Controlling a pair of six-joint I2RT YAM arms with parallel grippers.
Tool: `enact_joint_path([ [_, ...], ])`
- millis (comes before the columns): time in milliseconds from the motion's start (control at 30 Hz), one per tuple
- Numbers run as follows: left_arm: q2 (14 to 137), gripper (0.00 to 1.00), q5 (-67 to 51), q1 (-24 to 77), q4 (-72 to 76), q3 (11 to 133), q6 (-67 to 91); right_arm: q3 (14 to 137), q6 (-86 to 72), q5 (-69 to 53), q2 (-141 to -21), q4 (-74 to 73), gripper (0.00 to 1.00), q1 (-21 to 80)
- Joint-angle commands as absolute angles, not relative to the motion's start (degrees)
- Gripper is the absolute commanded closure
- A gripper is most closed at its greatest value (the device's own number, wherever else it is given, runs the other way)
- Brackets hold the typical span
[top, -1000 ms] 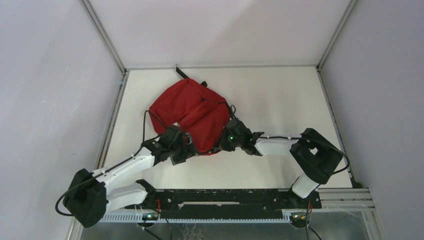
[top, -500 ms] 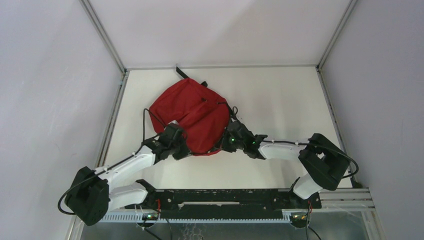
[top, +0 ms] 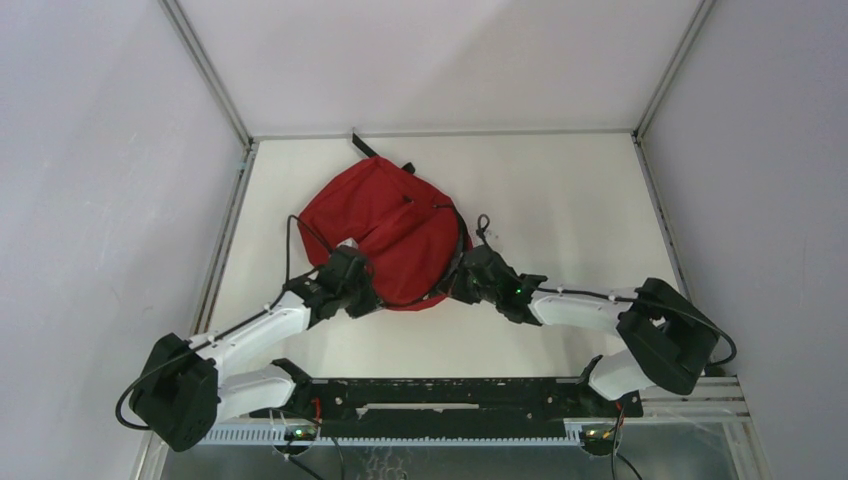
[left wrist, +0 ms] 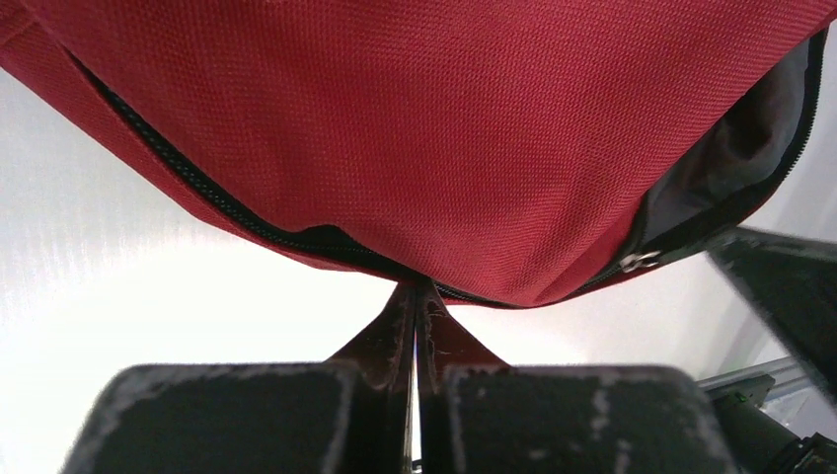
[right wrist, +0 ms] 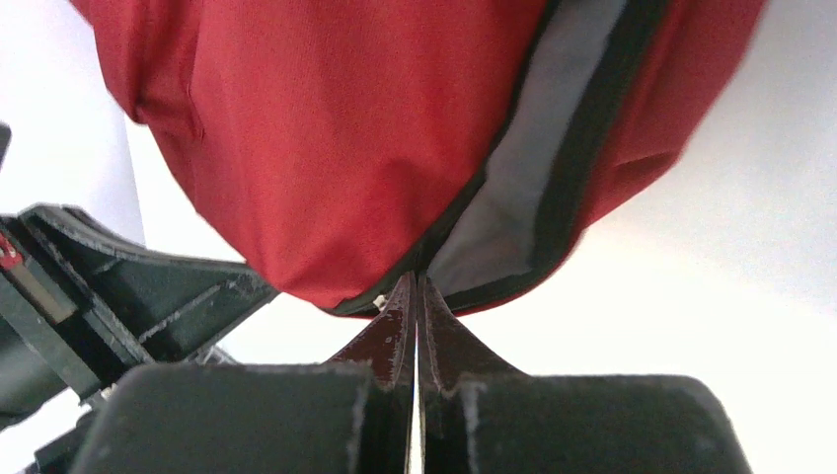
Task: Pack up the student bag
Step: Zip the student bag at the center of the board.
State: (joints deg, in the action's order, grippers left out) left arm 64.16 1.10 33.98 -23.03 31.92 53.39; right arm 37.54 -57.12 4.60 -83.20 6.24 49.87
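Observation:
The student bag (top: 385, 225), a soft red backpack, lies flat in the middle of the table. My left gripper (top: 372, 298) is shut on its near-left rim. In the left wrist view the gripper (left wrist: 416, 288) pinches the black zip trim of the bag (left wrist: 444, 128), and a metal zip slider (left wrist: 640, 261) hangs to the right. My right gripper (top: 452, 290) is shut on the near-right rim. In the right wrist view its tips (right wrist: 416, 278) meet the zip edge between the red flap (right wrist: 326, 128) and the grey lining (right wrist: 533, 168).
A black strap (top: 365, 145) sticks out behind the bag and a thin cord loop (top: 483, 225) lies at its right. Metal frame rails (top: 225, 240) run along the table's left and right sides. The arms' mounting rail (top: 450, 395) spans the near edge.
My left gripper has closed on the bag's near rim. The right arm has shifted to the right, drawing the bag's right edge outward so its black zip trim shows.

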Motion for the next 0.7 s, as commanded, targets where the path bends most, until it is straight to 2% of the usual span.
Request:
enact_joint_path([
  [0,61.8,1.00,3.3,32.8,-23.9,31.0,50.7,36.3,-55.6,11.0,-78.5,4.9,1.00,46.3],
  [467,47.7,1.00,5.1,26.3,-34.0,31.7,45.3,35.8,-49.7,12.5,-74.1,3.8,1.00,36.5],
  [667,45.5,1.00,1.8,26.3,-34.8,33.1,40.8,37.6,-46.1,6.0,-80.0,10.3,1.00,28.8],
])
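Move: The right gripper holds the zip pull, its slider about 2 cm to the left of the fingertips. The far end of the opening lies roughly 16 cm ahead and 1 cm left of this hand; on the way the bag's right-hand bulge is some 8 cm ahead and 4 cm right, and the small front-pocket tab 17 cm ahead and 7 cm left. From the left gripper, shut on the near seam, the slider is about 10 cm right and 1 cm ahead. Keep the zip pull pinched in the right gripper and draw it out to the right and forward, some 11 cm in all, along the bag's near-right edge and past its bulge, rising slightly and turning the hand about 15 degrees clockwise. Meanwhile keep the left gripper shut on the near seam and carry it about 4 cm up and 4 cm left, against the pull. ##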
